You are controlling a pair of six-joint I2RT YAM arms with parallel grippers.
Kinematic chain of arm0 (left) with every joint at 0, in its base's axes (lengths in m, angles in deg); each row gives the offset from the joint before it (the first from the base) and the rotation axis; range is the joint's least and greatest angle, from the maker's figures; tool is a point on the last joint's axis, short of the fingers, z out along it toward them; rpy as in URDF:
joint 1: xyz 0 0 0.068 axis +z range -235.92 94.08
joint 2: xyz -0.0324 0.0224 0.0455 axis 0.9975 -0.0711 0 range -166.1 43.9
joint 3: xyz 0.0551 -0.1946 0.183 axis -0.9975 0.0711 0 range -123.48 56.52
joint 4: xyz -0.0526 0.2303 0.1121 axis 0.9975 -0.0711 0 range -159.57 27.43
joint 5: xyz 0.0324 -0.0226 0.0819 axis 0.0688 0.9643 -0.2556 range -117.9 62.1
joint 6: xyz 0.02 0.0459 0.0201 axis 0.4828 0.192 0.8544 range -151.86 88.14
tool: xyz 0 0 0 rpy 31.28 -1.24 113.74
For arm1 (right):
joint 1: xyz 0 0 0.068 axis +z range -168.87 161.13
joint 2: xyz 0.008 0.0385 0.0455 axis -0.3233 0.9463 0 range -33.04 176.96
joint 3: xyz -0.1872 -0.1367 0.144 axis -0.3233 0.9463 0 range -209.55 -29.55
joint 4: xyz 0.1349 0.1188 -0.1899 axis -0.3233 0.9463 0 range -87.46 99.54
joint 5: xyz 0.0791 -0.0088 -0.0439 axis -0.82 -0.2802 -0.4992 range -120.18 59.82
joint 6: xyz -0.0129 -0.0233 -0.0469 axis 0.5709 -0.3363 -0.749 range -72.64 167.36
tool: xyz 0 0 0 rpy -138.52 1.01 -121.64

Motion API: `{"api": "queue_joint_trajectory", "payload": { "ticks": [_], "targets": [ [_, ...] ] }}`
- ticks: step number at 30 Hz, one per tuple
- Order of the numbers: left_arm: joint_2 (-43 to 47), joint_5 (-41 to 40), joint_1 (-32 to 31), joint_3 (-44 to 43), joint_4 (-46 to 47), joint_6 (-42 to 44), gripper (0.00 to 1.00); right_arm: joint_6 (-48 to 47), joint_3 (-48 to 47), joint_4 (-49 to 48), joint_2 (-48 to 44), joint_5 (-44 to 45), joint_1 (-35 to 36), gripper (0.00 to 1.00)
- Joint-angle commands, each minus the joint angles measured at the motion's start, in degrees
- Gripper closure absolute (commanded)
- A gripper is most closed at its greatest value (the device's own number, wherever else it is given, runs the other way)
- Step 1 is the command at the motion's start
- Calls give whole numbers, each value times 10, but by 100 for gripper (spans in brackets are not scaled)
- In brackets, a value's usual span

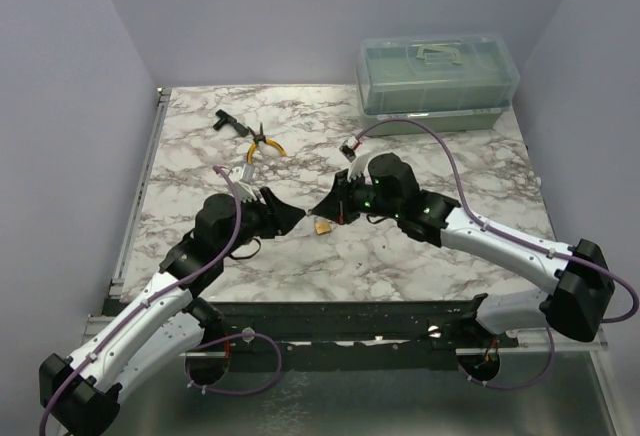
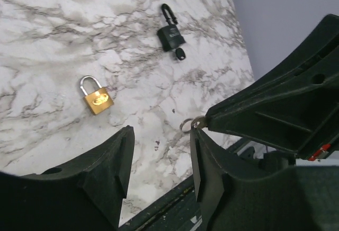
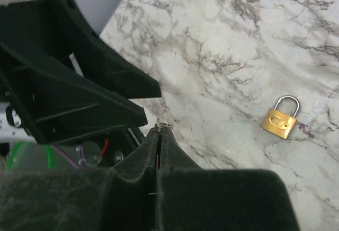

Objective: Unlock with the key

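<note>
The tiny silver key, with its small ring, is pinched at the tip of my right gripper, which is shut on it above the table. In the right wrist view only the key's end sticks out of the shut fingers. My left gripper is open, with its right finger just below the key and nothing between its jaws. The two grippers meet tip to tip at mid-table. The small brass padlock lies flat on the marble, also in the right wrist view, just under the grippers.
A black padlock with a black key in it lies beyond the brass one. Yellow-handled pliers and a black tool lie at the back left. A clear lidded box stands at the back right.
</note>
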Motion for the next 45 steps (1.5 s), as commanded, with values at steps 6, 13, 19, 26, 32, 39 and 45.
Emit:
{"api": "queue_joint_trajectory", "payload": {
  "ticks": [6, 13, 19, 26, 32, 39, 45],
  "targets": [
    [-2, 195, -2, 46, 202, 21, 55, -131, -18, 172, -33, -217, -22, 100],
    [-29, 295, -2, 92, 373, 20, 64, -137, 23, 157, -105, -307, -31, 100],
    [-72, 343, -25, 84, 419, 38, 67, -147, 32, 175, -128, -360, -65, 100],
    [-104, 345, -47, 63, 421, 62, 72, -150, 24, 189, -110, -392, -112, 100],
    [-95, 348, -48, 67, 419, 72, 74, -153, 28, 185, -115, -400, -114, 100],
    [-117, 367, -47, 60, 419, 73, 77, -153, 27, 181, -105, -403, -114, 100],
    [-126, 379, -50, 56, 424, 71, 79, -153, 26, 178, -95, -399, -114, 100]
  ]
}}
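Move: The small metal key is already pinched in the right fingertips, about 3 cm to the right of the half-open left hand, 1 cm farther out and at the same height; the left fingers it is carried to thus lie 3 cm left of the right hand and 1 cm back. From the left hand, the brass padlock on the table is roughly 8 cm ahead, 4 cm right and 16 cm below, and the dark padlock some 19 cm ahead and 23 cm right. The key, still pinched in the shut right fingers, travels back about 9 cm and some 6 cm to the right, dipping before it ends slightly higher, as that wrist turns about 30 degrees counter-clockwise. The left hand follows right and back, a little up, swinging some 40 degrees clockwise with its fingertips tipping up, and narrows its fingers from half open to about a fifth around the key's free end. ##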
